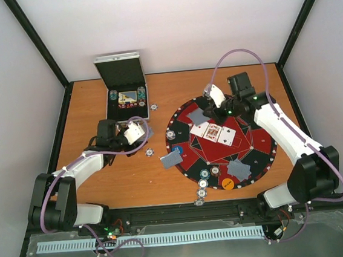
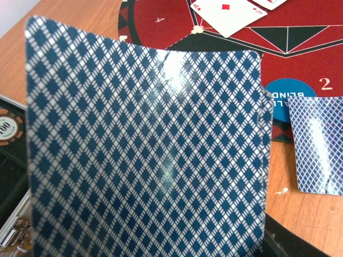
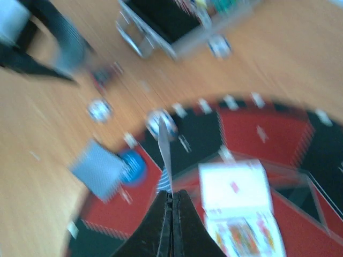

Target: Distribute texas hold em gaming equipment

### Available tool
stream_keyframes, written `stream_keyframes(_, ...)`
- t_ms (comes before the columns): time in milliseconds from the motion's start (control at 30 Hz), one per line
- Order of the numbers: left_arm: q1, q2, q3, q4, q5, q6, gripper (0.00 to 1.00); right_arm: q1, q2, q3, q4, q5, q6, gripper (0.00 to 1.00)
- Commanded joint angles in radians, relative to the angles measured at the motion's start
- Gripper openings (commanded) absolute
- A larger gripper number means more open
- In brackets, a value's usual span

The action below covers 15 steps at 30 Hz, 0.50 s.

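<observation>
Blue-backed playing cards (image 2: 144, 150) fill the left wrist view and hide the fingers. From above, my left gripper (image 1: 128, 136) is shut on them over the wood, left of the round red and black mat (image 1: 259, 156). My right gripper (image 3: 172, 194) is shut on a single card (image 3: 163, 152), seen edge-on and blurred, above the mat's far side (image 1: 217, 95). Face-up cards (image 1: 219, 133) lie at the mat's centre. Face-down cards (image 1: 170, 159) sit at two seats. Poker chips (image 1: 201, 183) cluster at the near rim, beside an orange disc (image 1: 227, 184). A blue disc (image 1: 177, 150) lies at the left rim.
An open metal case (image 1: 126, 96) with chips and a card deck stands at the back left. Loose chips (image 1: 149, 150) lie on the wood between the case and the mat. Black frame posts and white walls close in the table.
</observation>
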Motion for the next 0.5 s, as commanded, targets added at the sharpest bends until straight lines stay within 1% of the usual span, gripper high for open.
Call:
stream_keyframes(0,0.007,0.010,0.054,0.021,0.032,-0.011,0.53,0.088,-0.010,-0.134,0.612,-0.456,0.327,0.03)
stream_keyframes(33,0.007,0.009,0.055,0.022,0.033,-0.016,0.53,0.123,0.019,-0.144,0.702,-0.462,0.365,0.03)
stream_keyframes(67,0.008,0.010,0.055,0.023,0.036,-0.021,0.53,0.154,0.051,-0.143,0.739,-0.462,0.386,0.03)
stream_keyframes(133,0.007,0.007,0.055,0.023,0.038,-0.026,0.53,0.198,0.120,-0.119,0.795,-0.474,0.438,0.03)
stream_keyframes(233,0.007,0.003,0.049,0.023,0.043,-0.025,0.53,0.224,0.201,-0.090,0.863,-0.502,0.538,0.03)
stream_keyframes(333,0.007,-0.001,0.043,0.029,0.044,-0.027,0.53,0.239,0.259,-0.064,0.895,-0.526,0.577,0.03)
stream_keyframes(467,0.007,-0.003,0.043,0.034,0.044,-0.028,0.53,0.265,0.327,-0.006,0.832,-0.513,0.552,0.03)
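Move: The blue-backed deck, still held by my left hand, is about 28 cm to the left of my right hand, 2 cm back and some 9 cm lower. Below my right hand by roughly 19 cm lie the face-up cards, their middle one 5 cm back and 1 cm right; at that same height the chip at the mat's left edge is 19 cm left, 5 cm back. From my left hand point the deck's middle is 2 cm ahead, 3 cm right and 1 cm up. With one face-down card still pinched in my closed right fingers, I sweep it quickly left by about 17 cm, off from over the face-up cards towards the deck in my left hand. The path arches up 3 or 4 cm and sinks back to its starting height, while the wrist swings some 35 degrees so that the fingers point more sideways to the left. My left hand keeps its hold on the deck, practically still. ##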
